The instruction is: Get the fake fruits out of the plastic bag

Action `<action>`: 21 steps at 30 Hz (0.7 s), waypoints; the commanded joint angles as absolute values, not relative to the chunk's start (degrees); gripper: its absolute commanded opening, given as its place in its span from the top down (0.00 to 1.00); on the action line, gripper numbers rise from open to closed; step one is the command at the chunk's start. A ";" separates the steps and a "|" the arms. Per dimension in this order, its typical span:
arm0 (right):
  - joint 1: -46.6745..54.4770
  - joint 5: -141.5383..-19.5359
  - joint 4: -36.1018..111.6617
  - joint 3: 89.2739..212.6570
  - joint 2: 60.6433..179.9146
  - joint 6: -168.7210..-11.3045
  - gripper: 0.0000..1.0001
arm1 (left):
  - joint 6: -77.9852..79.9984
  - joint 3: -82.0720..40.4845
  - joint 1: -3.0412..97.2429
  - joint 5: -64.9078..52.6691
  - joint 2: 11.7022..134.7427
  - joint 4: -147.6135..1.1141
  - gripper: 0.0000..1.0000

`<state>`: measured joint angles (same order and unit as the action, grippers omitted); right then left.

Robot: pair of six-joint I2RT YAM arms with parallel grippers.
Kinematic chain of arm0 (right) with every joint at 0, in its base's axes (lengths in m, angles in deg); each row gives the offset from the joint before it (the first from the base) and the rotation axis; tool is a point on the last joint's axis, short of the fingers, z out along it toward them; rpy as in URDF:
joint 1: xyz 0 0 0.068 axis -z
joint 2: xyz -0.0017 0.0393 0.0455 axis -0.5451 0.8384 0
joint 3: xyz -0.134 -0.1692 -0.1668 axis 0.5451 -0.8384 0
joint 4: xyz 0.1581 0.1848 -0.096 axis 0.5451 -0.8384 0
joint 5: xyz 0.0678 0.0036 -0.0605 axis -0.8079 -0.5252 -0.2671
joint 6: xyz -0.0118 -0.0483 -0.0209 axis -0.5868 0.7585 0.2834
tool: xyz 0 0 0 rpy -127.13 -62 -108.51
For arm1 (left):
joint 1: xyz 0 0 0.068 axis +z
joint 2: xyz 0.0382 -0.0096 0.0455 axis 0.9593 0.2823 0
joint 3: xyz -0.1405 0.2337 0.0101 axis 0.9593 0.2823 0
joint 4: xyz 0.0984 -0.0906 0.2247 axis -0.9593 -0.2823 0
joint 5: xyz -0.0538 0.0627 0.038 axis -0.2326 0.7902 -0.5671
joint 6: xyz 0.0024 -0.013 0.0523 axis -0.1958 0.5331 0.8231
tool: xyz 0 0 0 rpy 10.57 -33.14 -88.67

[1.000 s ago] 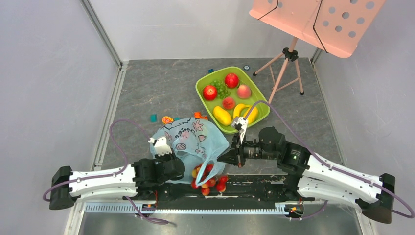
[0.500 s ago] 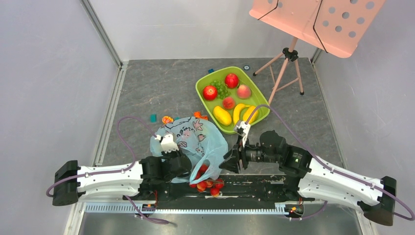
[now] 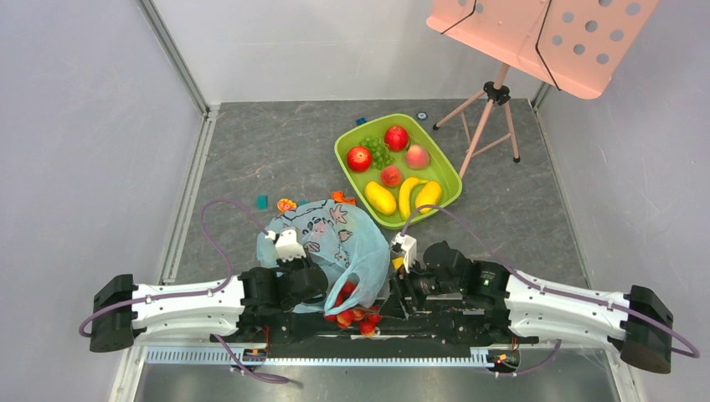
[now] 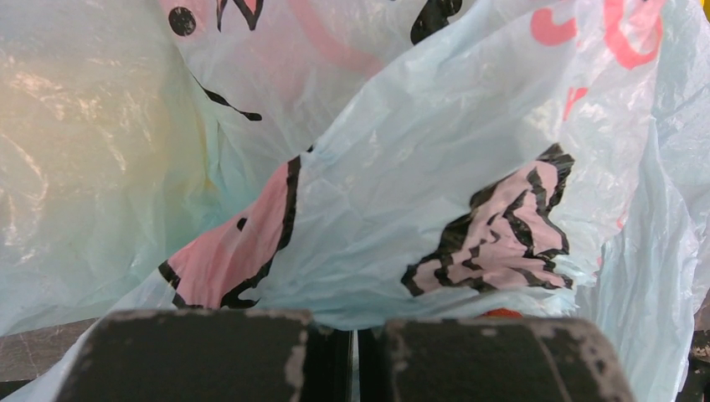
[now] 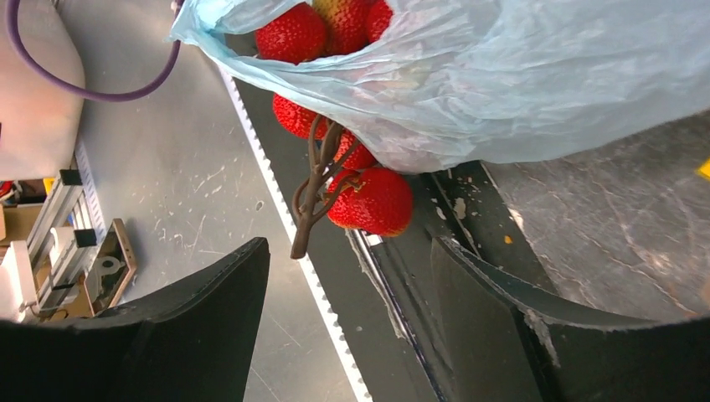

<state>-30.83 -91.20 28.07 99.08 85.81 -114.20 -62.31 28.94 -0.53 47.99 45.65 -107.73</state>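
Observation:
The light-blue plastic bag [image 3: 331,234] with pink and dark prints lies between my arms, its mouth towards the near edge. My left gripper [image 3: 311,281] is shut on the bag film [image 4: 402,209], which fills the left wrist view and runs down between the fingers [image 4: 201,356]. Red strawberry-like fake fruits [image 3: 353,316] on a brown stem [image 5: 311,205] hang partly out of the bag mouth [image 5: 251,50]. My right gripper [image 5: 350,251] stands open just short of the lowest strawberry [image 5: 373,199], touching nothing. In the top view it [image 3: 393,293] sits to the right of the cluster.
A green tray [image 3: 339,149] behind the bag holds apples, grapes, a banana and other yellow fruit. A pink music stand [image 3: 544,38] on a tripod [image 3: 494,109] stands at the back right. Small coloured blocks [image 3: 262,202] lie left of the bag. The arms' base rail [image 5: 326,301] runs under the strawberries.
My right gripper has opened and swung from near the tray down to the strawberries at the bag mouth. The left gripper shifted slightly right with the bag, then held still.

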 commanded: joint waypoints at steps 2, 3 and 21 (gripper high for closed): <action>-34.36 -89.32 39.60 98.45 89.55 -117.49 0.28 | -61.61 29.13 -0.84 49.60 45.14 -105.85 0.98; -35.17 -88.39 40.38 98.50 90.19 -117.67 0.29 | -61.69 29.14 -0.84 49.59 45.04 -105.85 0.98; -41.85 -78.34 47.93 101.26 101.59 -119.28 0.53 | -62.04 30.19 -0.79 49.42 44.21 -105.86 0.98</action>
<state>-41.08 -80.67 43.00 98.62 100.28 -118.66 -62.33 29.73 -0.53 47.83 44.86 -107.73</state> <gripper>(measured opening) 0.513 0.026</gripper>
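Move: Some 9 cm to the right hand's left, about 1 cm back and 6 cm lower, lies the middle of the strawberry bunch, half under the plastic bag, with its brown stem sticking out towards this hand. The bag's middle is about 15 cm ahead and 16 cm left, some 6 cm down; a yellow block sits about 12 cm ahead, 1 cm right, 9 cm down. From the left hand the bunch lies about 11 cm back and 8 cm right, slightly lower. Reaching left for the strawberry stem, the right hand travels about 4 cm, then more and more downward as well, sinking some 3 cm while edging back slightly at the start. Its fingers narrow from about three-quarters to half open around the stem without shutting on it. The left hand stays put, shut fingers still at the bag. ##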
